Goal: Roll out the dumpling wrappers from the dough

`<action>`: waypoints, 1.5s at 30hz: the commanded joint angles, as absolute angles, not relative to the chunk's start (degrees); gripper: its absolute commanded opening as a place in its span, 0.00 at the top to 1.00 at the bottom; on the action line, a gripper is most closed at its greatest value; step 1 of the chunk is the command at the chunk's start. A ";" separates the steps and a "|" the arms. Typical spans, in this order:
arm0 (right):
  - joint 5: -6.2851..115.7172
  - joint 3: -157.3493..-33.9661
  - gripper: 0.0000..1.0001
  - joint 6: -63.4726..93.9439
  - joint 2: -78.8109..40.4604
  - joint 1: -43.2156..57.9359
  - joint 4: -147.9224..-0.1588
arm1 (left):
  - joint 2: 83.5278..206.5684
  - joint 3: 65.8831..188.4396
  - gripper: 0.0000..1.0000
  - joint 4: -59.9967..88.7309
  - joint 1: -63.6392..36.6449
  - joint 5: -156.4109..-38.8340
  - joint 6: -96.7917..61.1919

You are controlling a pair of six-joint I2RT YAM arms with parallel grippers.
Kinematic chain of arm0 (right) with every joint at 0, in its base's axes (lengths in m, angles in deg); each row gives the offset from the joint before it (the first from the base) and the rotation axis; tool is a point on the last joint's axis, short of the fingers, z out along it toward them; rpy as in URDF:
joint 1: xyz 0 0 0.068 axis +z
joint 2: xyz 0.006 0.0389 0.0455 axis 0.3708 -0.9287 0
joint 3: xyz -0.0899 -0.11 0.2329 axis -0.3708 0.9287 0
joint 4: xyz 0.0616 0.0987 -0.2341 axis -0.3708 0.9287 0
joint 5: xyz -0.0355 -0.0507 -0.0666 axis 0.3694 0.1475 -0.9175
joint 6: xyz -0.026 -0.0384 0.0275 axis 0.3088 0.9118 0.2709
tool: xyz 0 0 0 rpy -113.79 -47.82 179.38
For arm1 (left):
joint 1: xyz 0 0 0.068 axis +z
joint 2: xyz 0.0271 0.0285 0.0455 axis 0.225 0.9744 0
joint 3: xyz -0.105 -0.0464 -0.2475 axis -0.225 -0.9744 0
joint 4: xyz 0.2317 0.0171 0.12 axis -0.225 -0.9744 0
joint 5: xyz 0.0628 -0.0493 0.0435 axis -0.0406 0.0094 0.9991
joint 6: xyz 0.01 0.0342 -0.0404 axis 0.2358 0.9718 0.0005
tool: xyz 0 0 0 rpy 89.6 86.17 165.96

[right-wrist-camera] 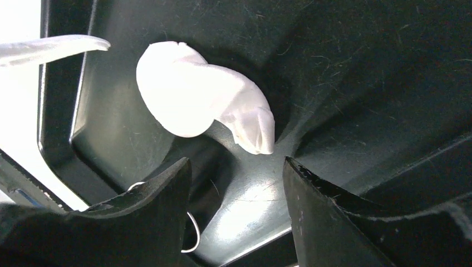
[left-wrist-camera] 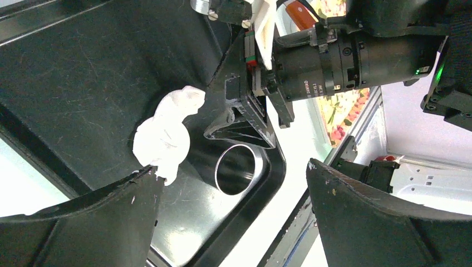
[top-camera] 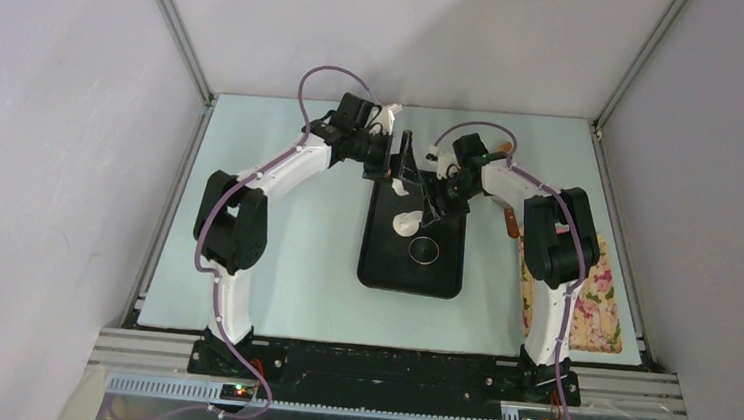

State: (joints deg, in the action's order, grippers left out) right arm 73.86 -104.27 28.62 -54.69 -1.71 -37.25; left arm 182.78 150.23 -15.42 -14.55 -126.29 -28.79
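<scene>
The dough (top-camera: 406,223) is a small white lump with a pulled-out tail, lying in the black tray (top-camera: 413,273) just left of the steel cup (top-camera: 426,249). My right gripper (top-camera: 439,205) hovers low over the tray. In the right wrist view it (right-wrist-camera: 236,161) is open, with the dough (right-wrist-camera: 189,100) just past its fingertips and nothing between them. My left gripper (top-camera: 398,167) hangs over the tray's far edge. Its wrist view shows it (left-wrist-camera: 231,167) wide open, the dough (left-wrist-camera: 164,136) beside its left fingertip and the cup (left-wrist-camera: 236,169) below the gap.
A thin white flat piece (top-camera: 399,186) hangs from my left gripper by the tray's far left rim. To the right of the tray, a wooden-handled tool (top-camera: 513,221) lies beside a floral cloth (top-camera: 597,298). The two grippers are close together over the tray's far end.
</scene>
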 commanded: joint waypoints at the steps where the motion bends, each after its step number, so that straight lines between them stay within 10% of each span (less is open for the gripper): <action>1: 71.32 -105.60 0.36 30.07 -52.83 -1.24 -38.19 | 179.04 149.93 0.00 -13.37 -14.32 -128.32 -29.72; 14: 70.68 -109.67 0.51 30.31 -58.32 -0.23 -38.88 | 178.96 149.48 0.00 -12.67 -14.27 -129.10 -30.29; 21: 70.51 -110.51 1.00 31.31 -56.45 -0.12 -37.88 | 179.13 149.41 0.00 -12.41 -14.05 -129.28 -30.44; 45: 99.48 -121.84 1.00 24.79 -51.20 -9.38 -31.42 | 178.32 148.59 0.00 -11.43 -12.07 -130.04 -31.52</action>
State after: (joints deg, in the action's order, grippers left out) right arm 95.54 -121.63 26.67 -51.24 -8.66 -32.20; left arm 182.46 149.40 -13.23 -12.95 -128.61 -30.71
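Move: For my right hand, part-open low over the black tray, the crumpled dough's middle lies about 4 cm to the left, 1 cm ahead and 2 cm below; its tail reaches back towards my fingers. The round cutter stands some 6 cm straight back. A dough scrap stuck to my left fingertip hangs about 7 cm left, 2 cm ahead and 12 cm up. From my wide-open left hand the dough is nearly straight down, some 14 cm below, 2 cm back and 1 cm right. I ease my right hand about 2 cm forward and slightly down onto the dough's tail, shut my fingers to pinch that end, then lift it some 15 cm off the tray, drifting a little farther forward. As it rises the wrist tilts about 25 degrees, swinging my fingertips up towards the left. My left hand stays put, fingers wide open. ##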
